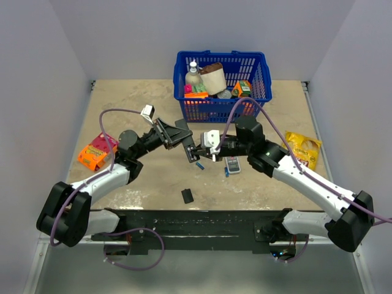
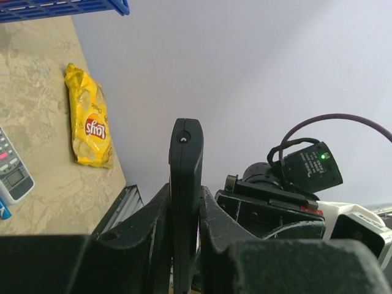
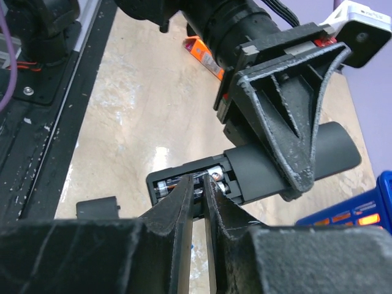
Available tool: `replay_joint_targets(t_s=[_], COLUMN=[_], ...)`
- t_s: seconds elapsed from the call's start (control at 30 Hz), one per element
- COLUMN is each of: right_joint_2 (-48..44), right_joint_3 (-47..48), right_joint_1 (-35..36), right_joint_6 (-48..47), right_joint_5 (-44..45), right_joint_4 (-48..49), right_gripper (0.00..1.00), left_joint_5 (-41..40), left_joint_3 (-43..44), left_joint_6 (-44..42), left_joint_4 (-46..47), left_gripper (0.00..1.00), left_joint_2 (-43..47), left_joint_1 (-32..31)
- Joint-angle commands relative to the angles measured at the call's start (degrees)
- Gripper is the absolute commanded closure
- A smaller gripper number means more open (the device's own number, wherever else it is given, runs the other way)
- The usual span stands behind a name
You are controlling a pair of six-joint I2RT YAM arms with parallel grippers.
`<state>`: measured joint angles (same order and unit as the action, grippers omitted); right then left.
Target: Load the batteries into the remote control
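My left gripper [image 2: 185, 202] is shut on the long black remote control [image 2: 185, 184] and holds it on edge above the table. In the right wrist view the remote control [image 3: 269, 165] shows its open compartment, with batteries [image 3: 174, 184] lying inside it. My right gripper [image 3: 199, 180] has its tips on those batteries, its jaws almost together with only a thin slit and nothing between them. Two blue batteries [image 1: 199, 165] [image 1: 227, 172] lie on the table below. The small black back cover [image 1: 187, 196] lies nearer the front edge.
A white-grey remote [image 1: 233, 163] lies beside the right arm. A blue basket [image 1: 222, 86] of groceries stands at the back. An orange packet [image 1: 97, 151] lies at the left, a yellow chip bag [image 1: 302, 149] at the right.
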<state>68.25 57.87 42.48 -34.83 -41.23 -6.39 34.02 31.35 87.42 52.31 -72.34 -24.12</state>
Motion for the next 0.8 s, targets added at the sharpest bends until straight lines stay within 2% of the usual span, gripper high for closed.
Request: replay_joint_targets(t_s=[0.0, 0.07, 0.13, 0.27, 0.33, 0.37, 0.5, 0.57, 0.7, 0.77], right_joint_2=[0.66, -0.3, -0.92, -1.54, -1.36, -1.19, 0.47, 1.62, 5.48, 9.0], right_joint_3=[1.28, 2.6, 3.65, 5.59, 6.29, 6.29, 5.68, 5.33, 3.92, 4.1], right_joint_1=[-0.47, -0.47, -0.47, -0.47, -0.47, -0.47, 0.14, 1.37, 9.0, 10.95], right_joint_6=[3.26, 6.95, 12.05, 19.08, 23.13, 24.71, 36.2, 37.9, 44.73, 48.26], right_joint_5=[7.13, 7.39, 8.27, 10.82, 12.05, 12.49, 18.54, 23.53, 35.74, 38.32], right_joint_4=[-2.58, -1.34, -0.21, -2.74, -5.37, -5.99, -10.47, -14.42, -19.17, -22.34], right_gripper=[0.85, 0.84, 0.74, 0.6, 0.57, 0.51, 0.48, 0.45, 0.41, 0.4], left_joint_5=[1.49, -0.44, -3.51, -9.66, -13.44, -14.93, -26.08, -28.65, -32.6, -33.84], left_joint_3=[2.13, 3.53, 4.85, 7.4, 7.41, 7.49, 7.32, 6.1, 3.54, 2.75], left_joint_6=[-2.05, -10.48, -19.85, -30.45, -35.09, -36.43, -42.85, -44.96, -46.11, -46.9], left_joint_4=[0.54, -5.79, -15.19, -25.66, -29.1, -30.68, -38.58, -39.74, -42.02, -43.52], left_gripper=[1.0, 1.0, 1.0, 1.0, 1.0, 1.0, 1.0, 1.0, 1.0, 1.0], left_joint_2=[2.02, 2.9, 3.43, 4.92, 5.8, 6.15, 8.52, 10.37, 13.62, 15.38], left_joint_1=[-0.49, -0.23, -0.14, 0.39, 0.91, 1.0, 1.62, 2.76, 6.18, 8.03])
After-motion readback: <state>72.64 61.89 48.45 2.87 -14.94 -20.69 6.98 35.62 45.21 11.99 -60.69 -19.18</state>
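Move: The remote control's open battery bay is right at the right fingertips, about 8 cm back and 3 cm right of the left hand, which grips the remote farther up. The battery cover lies on the table some 12 cm back, 3 cm left and 25 cm below the right hand; from the left hand it is about 19 cm back. On the table too, from the right hand, are a blue battery 3 cm ahead and 2 cm right, and the white remote 4 cm ahead and 15 cm right. The remote control, still pinched in the left hand, is carried away from the right hand, about 10 cm left, going down and forward as well, while the left fingers tip downward and swing counter-clockwise. The right fingertips come free of the battery bay and open wide; that hand edges forward, then drops about 6 cm towards the battery cover's level, tipping its fingers down and turning some 30 degrees clockwise. ##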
